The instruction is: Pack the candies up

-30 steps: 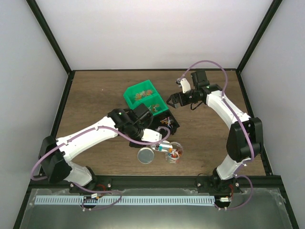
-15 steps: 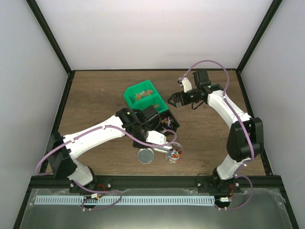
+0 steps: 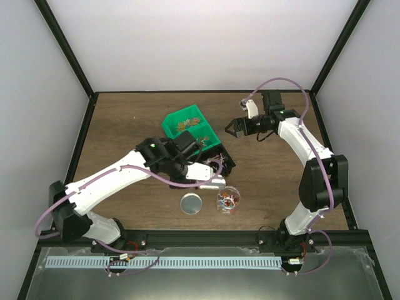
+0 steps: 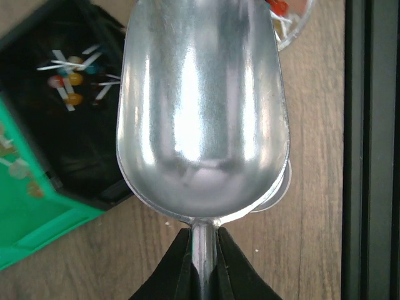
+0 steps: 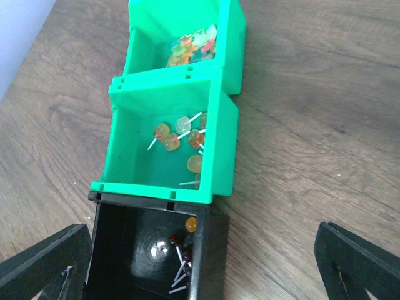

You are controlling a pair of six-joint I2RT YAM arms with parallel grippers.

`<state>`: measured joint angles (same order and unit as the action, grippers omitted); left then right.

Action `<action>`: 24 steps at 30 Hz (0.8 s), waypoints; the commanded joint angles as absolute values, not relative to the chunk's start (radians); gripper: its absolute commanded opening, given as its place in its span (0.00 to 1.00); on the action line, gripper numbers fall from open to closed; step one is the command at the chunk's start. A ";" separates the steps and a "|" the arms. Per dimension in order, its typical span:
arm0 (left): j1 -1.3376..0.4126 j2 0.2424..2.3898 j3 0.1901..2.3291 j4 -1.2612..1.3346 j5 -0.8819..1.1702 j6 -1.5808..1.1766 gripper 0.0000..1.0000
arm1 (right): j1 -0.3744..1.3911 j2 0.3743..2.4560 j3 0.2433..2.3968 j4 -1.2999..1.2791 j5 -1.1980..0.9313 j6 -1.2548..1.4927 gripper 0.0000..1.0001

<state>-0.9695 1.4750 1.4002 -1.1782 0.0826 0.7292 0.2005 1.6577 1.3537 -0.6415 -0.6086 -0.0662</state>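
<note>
My left gripper [image 3: 199, 175] [image 4: 203, 240] is shut on the handle of a metal scoop [image 3: 214, 182] [image 4: 203, 106], whose bowl looks empty. The scoop hovers between the black bin [image 3: 223, 161] [image 4: 56, 144] and a clear cup [image 3: 229, 201] [image 4: 292, 19] holding several mixed candies. More candies [image 4: 72, 78] [image 5: 184, 250] lie in the black bin. My right gripper [image 3: 234, 129] [image 5: 200, 269] hangs open to the right of the bins, its fingers [image 5: 44, 262] wide apart with nothing between them.
Two joined green bins [image 3: 186, 128] [image 5: 215, 156] sit behind the black one, with stick candies [image 5: 181, 140] in the near one and small gummy sweets [image 5: 194, 47] in the far one. A round lid [image 3: 191, 204] [image 4: 282, 187] lies left of the cup, close to the table's front edge.
The left arm drew the scoop back from over the cup toward the black bin. The right gripper shifted slightly to the right, still open.
</note>
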 commanded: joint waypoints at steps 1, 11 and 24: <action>-0.892 1.380 1.419 -1.105 0.118 0.643 0.04 | 0.143 1.600 1.370 -0.606 -0.660 -0.067 1.00; -0.552 1.180 1.272 -0.829 0.147 0.485 0.04 | 0.094 1.492 1.357 -0.494 -0.619 -0.045 1.00; -0.123 1.152 0.888 -0.593 0.273 0.436 0.04 | 0.090 1.297 1.250 -0.324 -0.551 0.054 1.00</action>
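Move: The left hand holds the empty scoop; the bare table left of the candy box, where it is being taken, lies about 29 cm to its left, 16 ahead and 16 below. The jar stands about 11 cm right and 5 back, its lid 2 left and 5 back, the black compartment 8 ahead and 5 right. From the empty right hand, that bare table is about 43 cm left and 6 back, the middle green compartment 13 left and 3 back. Swing the left gripper away from the jar, some 17 cm to the left and 13 cm forward, towards the bare table left of the candy box. Arch up about 7 cm and come back down to the starting height, turning counter-clockwise with the handle still pinched. Meanwhile raise the open right gripper about 14 cm, drawing it right and tipping its fingers upward, clear of the box. ##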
